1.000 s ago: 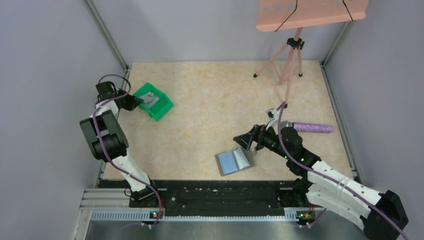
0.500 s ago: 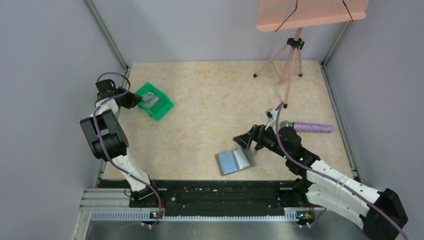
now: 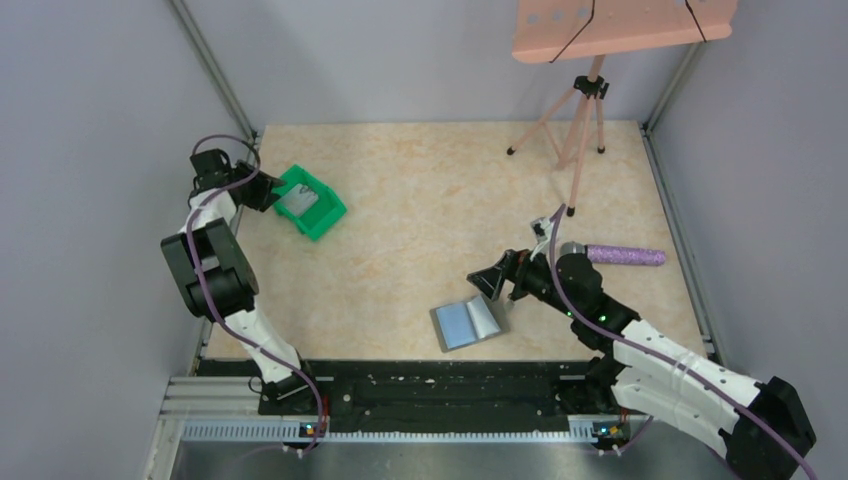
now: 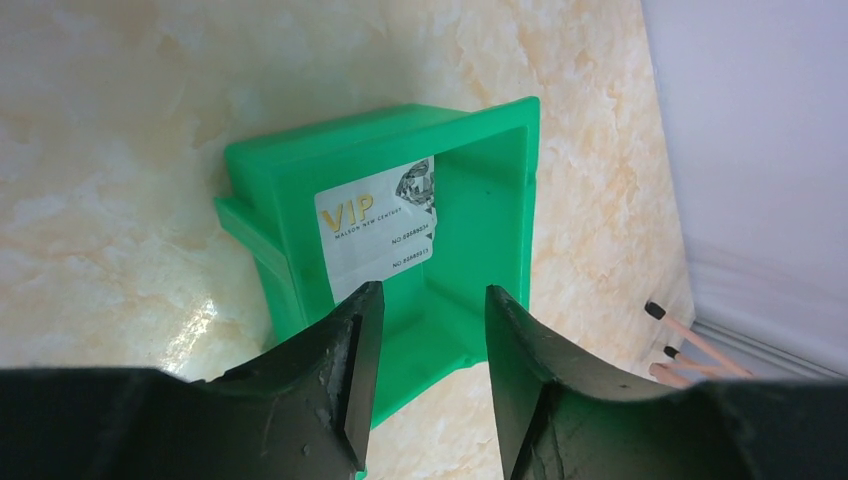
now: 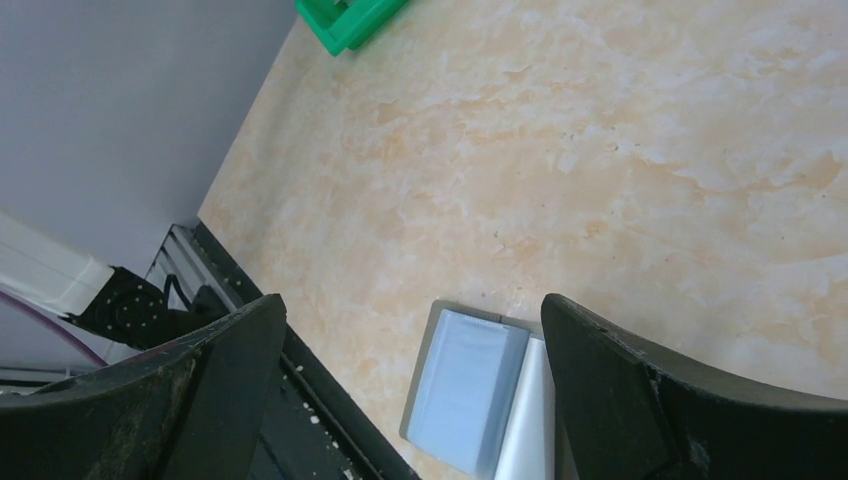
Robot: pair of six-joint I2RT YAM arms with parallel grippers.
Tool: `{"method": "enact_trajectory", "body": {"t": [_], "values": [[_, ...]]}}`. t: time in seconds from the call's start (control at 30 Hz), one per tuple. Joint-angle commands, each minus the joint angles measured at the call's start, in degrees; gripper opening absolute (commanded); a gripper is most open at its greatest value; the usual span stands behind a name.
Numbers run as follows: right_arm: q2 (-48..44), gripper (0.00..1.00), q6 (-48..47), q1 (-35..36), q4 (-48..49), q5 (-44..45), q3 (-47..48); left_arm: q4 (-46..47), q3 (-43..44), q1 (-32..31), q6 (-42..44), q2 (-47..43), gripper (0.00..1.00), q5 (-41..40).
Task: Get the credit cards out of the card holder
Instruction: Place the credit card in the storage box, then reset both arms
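The grey card holder [image 3: 467,322] lies open near the table's front edge, blue-grey inside; it also shows in the right wrist view [image 5: 470,393]. My right gripper [image 3: 498,282] hovers just above and right of it, open and empty. A white VIP credit card [image 4: 378,229] lies in the green bin [image 4: 300,200] at the far left, seen from above too [image 3: 299,203]. My left gripper [image 4: 425,345] is over the bin's near side, jaws apart with nothing between them, clear of the card. It shows at the bin's left edge in the top view [image 3: 268,192].
A purple cylinder [image 3: 625,256] lies right of the right arm. A pink tripod [image 3: 577,120] stands at the back right under a pink board [image 3: 620,25]. Grey walls enclose the table on three sides; a black rail [image 3: 440,385] runs along the front.
My left gripper has opened and let go of the card, which now lies in the green bin, and it has moved slightly up and toward the back. The right arm has not moved.
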Motion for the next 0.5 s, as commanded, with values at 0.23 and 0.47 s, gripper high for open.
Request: {"method": "enact_trajectory", "body": {"t": [0.23,0.47], "values": [[6.66,0.99,2.45,-0.33,-15.72,7.14,9.23,-9.31,4.25,-8.03,7.1,-8.12,0.5,-5.85],[5.48,0.99,-1.41,-0.28,-23.03,4.77,10.26,-12.12,-2.9,-19.94,10.16,-17.76,0.51,-5.06]]}}
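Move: The left gripper is empty after its drop. From it the card holder lies some 43 cm to the right, 28 cm back and 11 cm below, and the green box, the cards lying in it, about 6 cm to the right, 3 cm ahead and 9 cm below. From the right gripper the card holder is about 5 cm left, 3 cm back and 15 cm below, and the purple microphone some 28 cm right, 13 cm ahead. Sweep the left gripper about 11 cm to the right, gathering speed and climbing some 5 cm as it passes over the green box, turning it clockwise with its left side rising; keep its fingers half open and empty. Meanwhile lower the right gripper towards the card holder, tipping its wide-open fingers down. ##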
